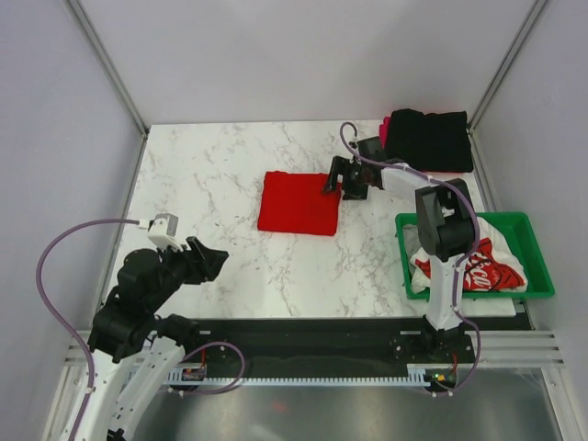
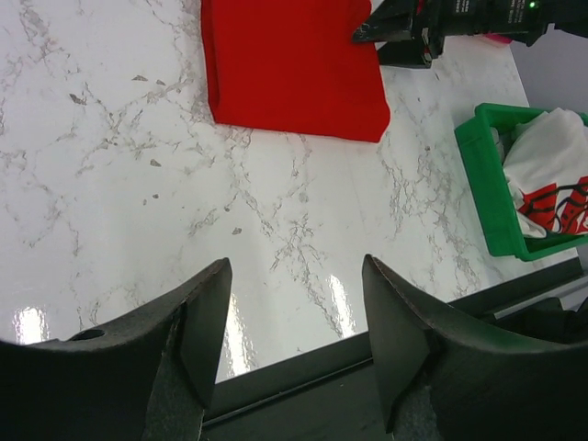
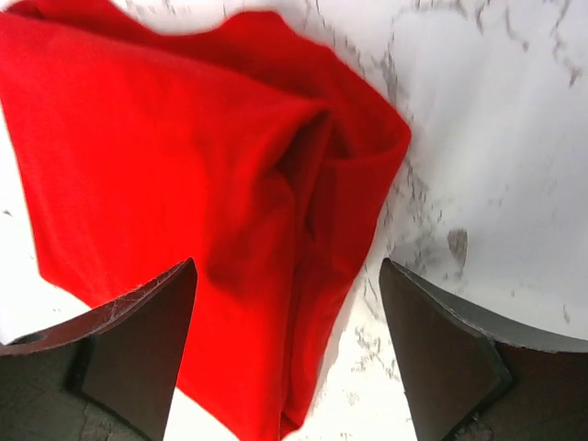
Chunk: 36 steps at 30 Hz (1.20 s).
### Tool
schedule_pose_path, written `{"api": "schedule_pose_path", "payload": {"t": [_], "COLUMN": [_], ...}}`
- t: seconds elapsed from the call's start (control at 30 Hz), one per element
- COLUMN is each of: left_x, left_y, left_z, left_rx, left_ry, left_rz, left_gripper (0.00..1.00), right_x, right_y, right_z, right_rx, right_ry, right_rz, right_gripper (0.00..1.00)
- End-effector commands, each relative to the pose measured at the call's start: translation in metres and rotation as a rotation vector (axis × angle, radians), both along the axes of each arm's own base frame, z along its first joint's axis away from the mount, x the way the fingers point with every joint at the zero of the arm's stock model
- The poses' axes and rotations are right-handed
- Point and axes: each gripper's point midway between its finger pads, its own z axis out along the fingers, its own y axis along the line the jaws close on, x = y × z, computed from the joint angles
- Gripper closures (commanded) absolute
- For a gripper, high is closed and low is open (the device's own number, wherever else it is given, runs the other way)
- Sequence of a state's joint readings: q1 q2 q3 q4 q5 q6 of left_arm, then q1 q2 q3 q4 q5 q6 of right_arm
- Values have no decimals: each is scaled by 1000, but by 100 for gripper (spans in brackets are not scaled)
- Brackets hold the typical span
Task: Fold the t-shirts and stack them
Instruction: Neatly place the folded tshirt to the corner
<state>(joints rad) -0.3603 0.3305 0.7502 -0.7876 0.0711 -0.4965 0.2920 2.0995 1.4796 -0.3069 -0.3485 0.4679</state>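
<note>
A plain red t-shirt (image 1: 299, 204) lies folded into a square near the middle of the marble table. My right gripper (image 1: 336, 186) hovers open over its right edge. In the right wrist view the fingers straddle the shirt's thick folded corner (image 3: 303, 230), and my right gripper (image 3: 287, 312) grips nothing. A folded black t-shirt (image 1: 430, 138) rests on a magenta one (image 1: 384, 129) at the back right. White t-shirts with red print (image 1: 473, 262) lie crumpled in the green crate. My left gripper (image 1: 209, 260) stands open and empty over bare table (image 2: 294, 303) at the near left.
The green plastic crate (image 1: 542, 276) sits at the right front edge, beside the right arm's base. In the left wrist view it shows at the right (image 2: 482, 184), with the table's black front rail (image 2: 303, 386) just below my fingers. Frame posts and white walls enclose the table.
</note>
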Motion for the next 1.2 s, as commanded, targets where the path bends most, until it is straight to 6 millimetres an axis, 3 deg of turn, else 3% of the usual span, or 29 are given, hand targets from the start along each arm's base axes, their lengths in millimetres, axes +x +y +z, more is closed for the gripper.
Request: {"api": "schedule_pose_path", "payload": {"t": [0.0,0.17,0.33,0.4,0.47,0.6,0.67,0.7,0.73,0.77,0.8,0.83,0.87,0.93,0.97,1.0,1.07,1.17], "left_x": [6,9,10,10,10,11,11,11,12,12,11,11,12,12,12,12,12,13], "left_y": [1,1,0,1,2,3,3,4,4,4,4,5,6,7,8,8,10,13], "left_z": [18,16,15,14,15,14,13,14,14,14,15,15,15,15,15,15,16,15], "left_rx": [-45,-37,-35,-34,-33,-33,-32,-33,-32,-32,-34,-35,-35,-35,-33,-33,-34,-34], "left_ry": [-78,-67,-61,-61,-63,-62,-60,-63,-62,-63,-66,-66,-66,-68,-68,-70,-74,-76], "left_rz": [31,30,32,35,41,45,48,50,51,54,53,58,61,68,71,74,85,102], "left_gripper": [34,34,34,34,34,34,34,34,34,34,34,34,34,34,34,34,34,34], "right_x": [10,7,-4,-6,-10,-11,-3,-9,-4,4,-2,3,10,7,17,14,25,31], "right_y": [-5,0,14,20,23,19,16,11,1,-3,-11,-23,-28,-44,-60,-73,-96,-115], "right_z": [-28,-47,-60,-62,-63,-50,-35,-26,-22,0,3,10,33,46,66,70,97,129], "right_rx": [18,84,191,241,260,236,195,163,89,63,17,-55,-90,-174,-263,-322,-430,-510], "right_ry": [3,47,48,53,62,35,-14,8,-25,-72,-51,-74,-139,-139,-201,-184,-242,-297], "right_rz": [-36,-36,-23,-5,13,39,61,61,55,51,53,22,35,26,2,-16,-76,-107], "right_gripper": [12,16,37,52,59,99,100,100,100,100,100,100,100,100,100,100,100,100]}}
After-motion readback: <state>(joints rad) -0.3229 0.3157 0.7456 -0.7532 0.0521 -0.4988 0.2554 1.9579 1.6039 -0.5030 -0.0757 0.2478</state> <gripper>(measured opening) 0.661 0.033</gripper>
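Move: The folded red t-shirt lies flat under the right hand's open fingers, which straddle the far part of its right edge; its middle is about 8 cm to their left, 5 cm back and 3 cm lower. The black shirt pile sits some 20 cm right and 9 cm ahead, and the green bin roughly 30 cm right and 16 cm back. From the left hand, the t-shirt's middle is about 24 cm ahead, 18 cm right and well below. The right fingers shut on the t-shirt near its far right corner, pinching it after easing 2-3 cm forward, then sinking and edging left about 2 cm. Keeping that grip, the hand swings right about 9 cm and rises about as much towards the black pile, dragging the shirt along as the wrist rolls back some 30 degrees. ##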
